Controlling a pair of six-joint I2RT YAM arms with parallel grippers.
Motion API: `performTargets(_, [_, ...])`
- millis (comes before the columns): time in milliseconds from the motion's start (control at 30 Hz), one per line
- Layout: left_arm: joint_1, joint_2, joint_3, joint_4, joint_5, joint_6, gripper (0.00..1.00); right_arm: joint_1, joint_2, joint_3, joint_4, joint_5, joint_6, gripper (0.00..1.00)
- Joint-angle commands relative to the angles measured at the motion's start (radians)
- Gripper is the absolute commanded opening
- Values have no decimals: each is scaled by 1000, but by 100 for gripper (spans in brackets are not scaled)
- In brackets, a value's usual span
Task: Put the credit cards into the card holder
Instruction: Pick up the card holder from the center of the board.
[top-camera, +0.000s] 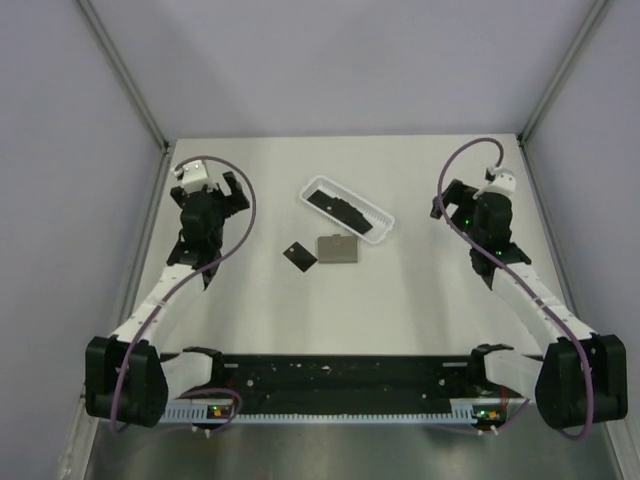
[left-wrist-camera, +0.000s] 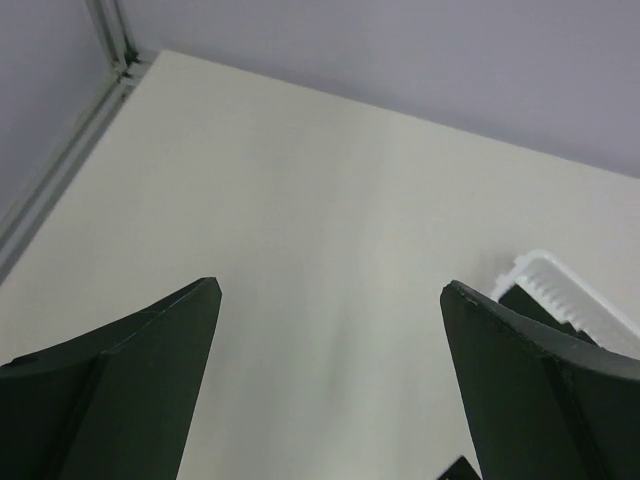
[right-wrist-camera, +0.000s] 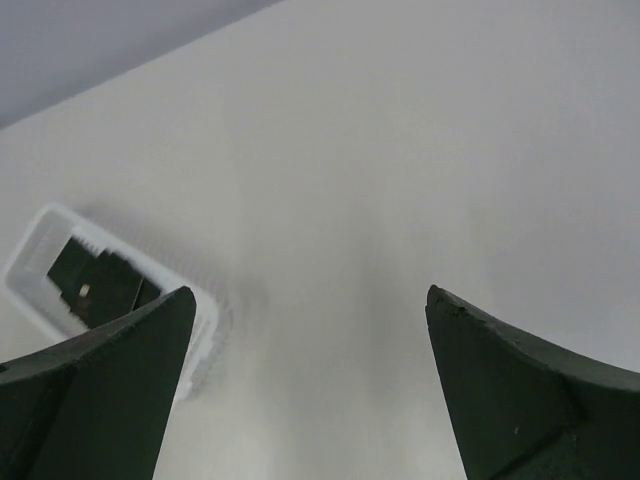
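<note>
The grey card holder (top-camera: 337, 248) lies shut and flat at mid-table. One black credit card (top-camera: 299, 256) lies loose on the table just left of it. More black credit cards (top-camera: 335, 205) (right-wrist-camera: 95, 280) lie in the white tray (top-camera: 383, 217) behind the holder. My left gripper (top-camera: 237, 195) (left-wrist-camera: 330, 290) hovers open to the left of the tray, with nothing between its fingers. My right gripper (top-camera: 443, 205) (right-wrist-camera: 310, 295) hovers open to the right of the tray, also empty.
The white tray's corner (left-wrist-camera: 560, 285) shows past the right finger in the left wrist view, and its end (right-wrist-camera: 35, 250) shows past the left finger in the right wrist view. Grey walls enclose the table on three sides. A black rail (top-camera: 340, 375) runs along the near edge.
</note>
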Motion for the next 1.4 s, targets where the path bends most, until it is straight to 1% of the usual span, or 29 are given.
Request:
performTargets(0, [-5, 17, 49, -315, 193, -153, 99, 146, -43, 15, -165, -105, 177, 99])
performTargets(100, [-11, 11, -2, -284, 303, -203, 99, 262, -40, 10, -188, -134, 225, 98])
performTargets(167, [-26, 8, -43, -246, 366, -246, 99, 350, -23, 3, -177, -112, 237, 97])
performTargets(233, [-69, 19, -62, -235, 364, -277, 99, 420, 17, 0, -175, -95, 257, 96])
performTargets(367, [-208, 60, -69, -198, 304, -309, 97, 506, 101, -43, -67, -96, 300, 91])
performTargets(467, [-271, 112, -91, -131, 324, -352, 89, 551, 187, -48, -5, -95, 300, 85])
performTargets(567, [-304, 172, -99, -74, 327, -371, 82, 569, 275, -45, 58, -101, 304, 81])
performTargets(633, [-319, 206, -92, -51, 327, -371, 78, 573, 327, -37, 96, -96, 303, 81])
performTargets(667, [-320, 223, -86, -40, 325, -371, 74, 573, 353, -30, 114, -91, 303, 81])
performTargets(700, [-324, 238, -80, -25, 359, -372, 71, 573, 377, -24, 130, -90, 301, 81])
performTargets(800, [-324, 292, -59, 7, 380, -369, 63, 573, 462, 19, 159, -110, 292, 79])
performTargets(1000, [-330, 375, -22, 52, 419, -372, 54, 573, 548, 70, 179, -78, 292, 75])
performTargets(1133, [-336, 422, -3, 64, 451, -377, 47, 573, 597, 101, 185, -113, 292, 66])
performTargets(1267, [-345, 450, 9, 70, 456, -374, 43, 571, 626, 113, 204, -137, 300, 55])
performTargets(1367, [-348, 471, 18, 70, 466, -371, 41, 571, 646, 122, 211, -150, 294, 44])
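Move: The card holder lies about 28 cm to my left hand's right, 5 cm nearer me and some 21 cm below it. From my right hand it is roughly 30 cm to the left, 4 cm back and 17 cm down. The white basket's middle stands about 10 cm farther out than the holder and 2 cm to its right; the loose black card lies some 10 cm left of the holder and 2 cm nearer me. I sweep both raised hands inward and down onto the card holder's two ends: my left goes about 22 cm right and 18 cm down, my right some 26 cm left and 15 cm down. Both draw back first, and the right then reaches forward again about 5 cm. I tip the fingers down and turn them inward, narrowing both grippers to about half open, the right pair straddling the holder's right edge, the left pair just above its left edge. ##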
